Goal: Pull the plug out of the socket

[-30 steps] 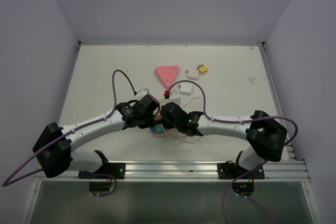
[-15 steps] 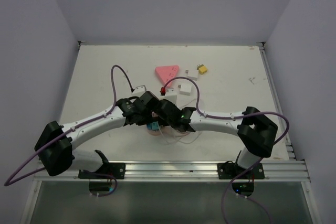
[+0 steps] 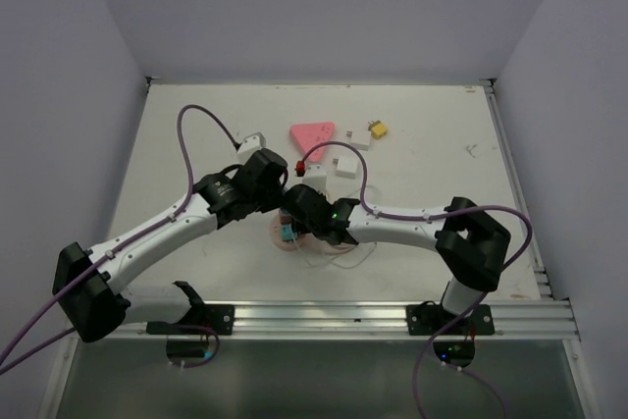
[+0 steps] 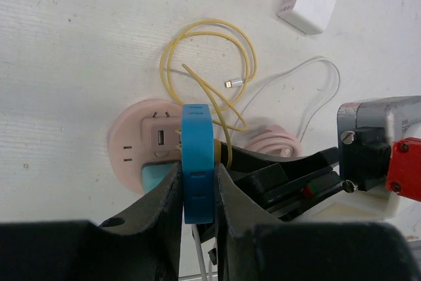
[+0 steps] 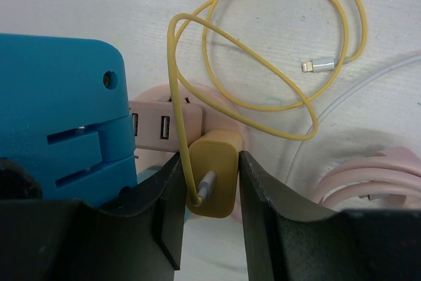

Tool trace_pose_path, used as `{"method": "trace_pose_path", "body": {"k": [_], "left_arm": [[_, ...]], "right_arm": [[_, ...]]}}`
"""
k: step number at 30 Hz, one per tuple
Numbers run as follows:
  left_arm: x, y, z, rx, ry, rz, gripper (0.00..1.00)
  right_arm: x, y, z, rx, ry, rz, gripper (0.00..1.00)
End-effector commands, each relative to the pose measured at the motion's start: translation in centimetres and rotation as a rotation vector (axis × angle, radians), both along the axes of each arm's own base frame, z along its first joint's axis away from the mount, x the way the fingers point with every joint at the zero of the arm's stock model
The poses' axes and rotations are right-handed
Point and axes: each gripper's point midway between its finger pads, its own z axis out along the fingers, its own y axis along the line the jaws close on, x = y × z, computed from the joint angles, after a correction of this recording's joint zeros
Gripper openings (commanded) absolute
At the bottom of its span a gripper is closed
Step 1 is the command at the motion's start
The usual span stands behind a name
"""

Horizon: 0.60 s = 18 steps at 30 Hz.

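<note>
A round pink socket (image 4: 133, 141) lies on the table, also in the top view (image 3: 282, 242). A blue adapter (image 4: 197, 156) is held in the air well above it, and my left gripper (image 4: 198, 174) is shut on its two flat sides. Below it a yellow plug (image 5: 214, 174) sits in the socket (image 5: 176, 123), its yellow cable (image 5: 263, 90) looping away over the table. My right gripper (image 5: 210, 166) is shut on the yellow plug, with the cable's root pinched at the left finger. In the top view both grippers crowd over the socket, left (image 3: 278, 205) and right (image 3: 297, 215).
A white charger (image 4: 307, 1) and a coiled pink cable (image 5: 378, 176) lie close by, with a thin white cable (image 4: 316, 90). Farther back are a pink triangular socket (image 3: 312, 134), a small yellow piece (image 3: 377, 130) and a white adapter (image 3: 253, 141). A red tip (image 3: 300, 170) ends the right arm's cable loop.
Both wrists have shifted left and slightly away from the bases, and the left arm's elbow has swung outward. The socket has slid a little left with them, and the blue adapter has been lifted off it.
</note>
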Motion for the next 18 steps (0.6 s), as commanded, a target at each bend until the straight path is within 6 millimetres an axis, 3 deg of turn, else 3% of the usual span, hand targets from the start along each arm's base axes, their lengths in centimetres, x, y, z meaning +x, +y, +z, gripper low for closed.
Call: {"method": "trace_pose_path", "body": {"k": [1, 5, 6, 11, 16, 18], "left_arm": [[1.2, -1.2, 2.9, -0.067, -0.075, -0.003, 0.0], [1.1, 1.4, 2.3, -0.037, -0.069, 0.015, 0.0], [1.5, 3.0, 2.3, -0.037, -0.08, 0.05, 0.0], [3.3, 6.7, 2.8, -0.011, -0.134, 0.078, 0.0], [5.7, 7.5, 2.5, -0.011, -0.183, 0.019, 0.0], [7.7, 8.1, 2.0, -0.014, -0.21, 0.013, 0.0]], "right_arm": [[-4.0, -6.6, -7.5, -0.294, 0.201, 0.005, 0.0], [-3.8, -7.5, -7.8, -0.25, 0.217, -0.025, 0.0], [-3.8, -7.5, -7.7, -0.242, 0.217, -0.026, 0.0], [-3.7, -7.2, -7.4, -0.218, 0.211, -0.015, 0.0], [-3.6, -7.0, -7.0, -0.202, 0.199, -0.006, 0.0], [-3.7, -6.9, -7.0, -0.197, 0.2, 0.001, 0.0]]}}
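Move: The left hand already holds the blue plug, pulled off; the pink socket disc lies about 11 cm below it and 4 cm back. The yellow cable loop is on the table some 6 cm ahead of this hand and 3 cm to its right; the nearest white charger, about 17 cm ahead and 16 cm right. From the right hand, already closed on the yellow plug in the socket, the disc's middle is about 3 cm left and 3 cm down. Keeping its pinch on the blue plug, the left hand swings about 9 cm left and 5 cm forward, barely rising, away from the socket and out over the clear table. It picks up speed after a slow start while the wrist turns some 10 degrees. The right hand stays put with its hold on the yellow plug, rolling about 5 degrees. ##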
